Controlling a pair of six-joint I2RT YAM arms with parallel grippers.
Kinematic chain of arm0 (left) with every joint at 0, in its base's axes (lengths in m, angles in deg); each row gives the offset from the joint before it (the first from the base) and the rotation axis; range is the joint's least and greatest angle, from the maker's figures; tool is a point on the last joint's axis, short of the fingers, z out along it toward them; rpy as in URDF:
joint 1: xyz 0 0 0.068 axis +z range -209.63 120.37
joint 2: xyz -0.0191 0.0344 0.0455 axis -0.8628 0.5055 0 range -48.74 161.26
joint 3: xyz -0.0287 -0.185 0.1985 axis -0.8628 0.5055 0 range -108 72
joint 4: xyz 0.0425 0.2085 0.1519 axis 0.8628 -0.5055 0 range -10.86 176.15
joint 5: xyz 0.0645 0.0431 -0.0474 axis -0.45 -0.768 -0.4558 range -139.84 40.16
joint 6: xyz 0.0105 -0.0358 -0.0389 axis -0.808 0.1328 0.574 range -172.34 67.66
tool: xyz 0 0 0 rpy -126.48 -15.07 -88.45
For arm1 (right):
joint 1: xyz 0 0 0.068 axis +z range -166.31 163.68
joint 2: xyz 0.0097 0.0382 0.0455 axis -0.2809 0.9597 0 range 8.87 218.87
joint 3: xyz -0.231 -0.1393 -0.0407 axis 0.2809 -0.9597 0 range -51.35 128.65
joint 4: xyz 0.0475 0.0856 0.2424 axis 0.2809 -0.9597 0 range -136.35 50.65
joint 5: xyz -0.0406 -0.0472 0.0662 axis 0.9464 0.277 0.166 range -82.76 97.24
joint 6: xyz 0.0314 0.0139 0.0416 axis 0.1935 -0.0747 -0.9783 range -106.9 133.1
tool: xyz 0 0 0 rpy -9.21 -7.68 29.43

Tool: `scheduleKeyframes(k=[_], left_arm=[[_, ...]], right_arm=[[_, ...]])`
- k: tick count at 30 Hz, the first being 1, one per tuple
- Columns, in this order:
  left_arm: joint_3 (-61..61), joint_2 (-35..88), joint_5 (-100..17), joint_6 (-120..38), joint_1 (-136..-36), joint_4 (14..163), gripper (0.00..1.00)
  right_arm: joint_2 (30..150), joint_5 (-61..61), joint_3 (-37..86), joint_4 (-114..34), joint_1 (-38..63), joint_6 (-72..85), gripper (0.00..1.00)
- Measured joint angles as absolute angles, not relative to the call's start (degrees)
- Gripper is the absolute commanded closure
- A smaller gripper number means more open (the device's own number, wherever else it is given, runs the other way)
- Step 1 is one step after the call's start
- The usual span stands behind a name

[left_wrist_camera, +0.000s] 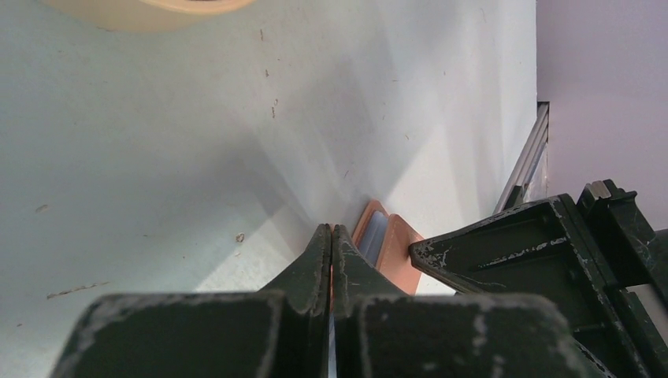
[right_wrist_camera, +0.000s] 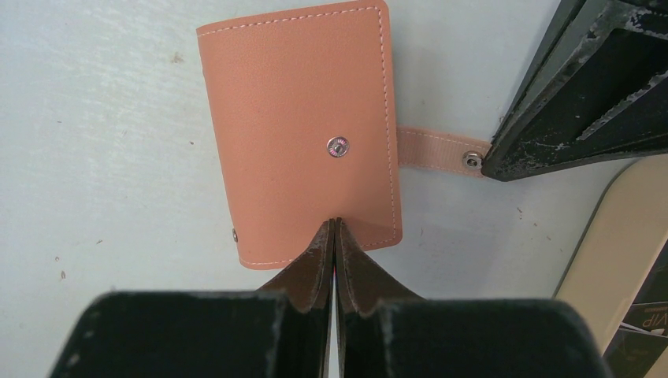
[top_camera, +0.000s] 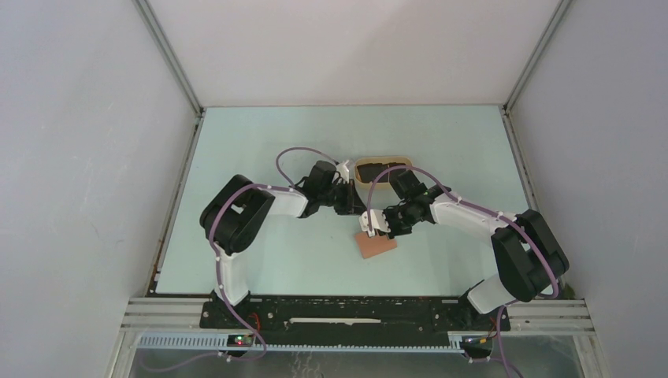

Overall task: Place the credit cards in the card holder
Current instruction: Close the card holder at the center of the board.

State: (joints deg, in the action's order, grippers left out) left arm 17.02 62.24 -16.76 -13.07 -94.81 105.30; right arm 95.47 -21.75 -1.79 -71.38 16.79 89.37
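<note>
The reddish-brown card holder lies closed on the pale table, snap stud up. Its strap tab sticks out sideways. My left gripper is shut, with a thin orange sliver between its jaws. In the right wrist view its dark fingers meet the snap end of the strap. Past the left fingertips the holder shows edge-on with a bluish inner pocket. My right gripper is shut, its tips down on the holder's near edge. Black credit cards are in view.
The beige oval tray stands just behind both grippers, its rim showing in the wrist views. Black cards with lettering lie in it. The right gripper's body sits close beside the left fingers. Grey walls enclose the table.
</note>
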Motion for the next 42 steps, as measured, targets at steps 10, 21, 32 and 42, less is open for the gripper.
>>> scheduleKeyframes(k=[10, 21, 32, 42], left_arm=[[19.31, 61.28, -13.85, -12.77, -95.03, 111.27, 1.00], [24.47, 55.77, -14.27, -13.77, -97.63, 113.15, 1.00], [28.82, 51.68, -17.85, -13.77, -99.97, 112.56, 1.00], [29.28, 51.11, -19.95, -13.77, -101.19, 111.66, 1.00]], right_arm=[[95.47, -21.75, -1.79, -71.55, 16.79, 89.35, 0.92], [95.47, -21.86, -1.79, -71.42, 17.25, 88.78, 0.93], [95.47, -21.51, -1.79, -71.31, 18.67, 87.64, 0.94], [95.65, -21.95, -1.52, -71.57, 18.97, 86.11, 0.88]])
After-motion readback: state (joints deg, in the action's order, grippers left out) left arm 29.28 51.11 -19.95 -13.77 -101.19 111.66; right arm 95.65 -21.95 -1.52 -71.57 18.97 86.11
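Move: The left hand, already shut on the strap, has the closed card holder's middle about 8 cm back, 3 cm to its right and 2 cm below. The tray stands roughly 13 cm ahead of that hand and 6 cm to its right. From the right hand, whose fingertips rest on the cover, the card holder's middle is about 4 cm left, 2 cm back and 1 cm below. Left hand carries the pinched strap back about 6 cm, rising 2, over the card holder the right keeps pressing. ##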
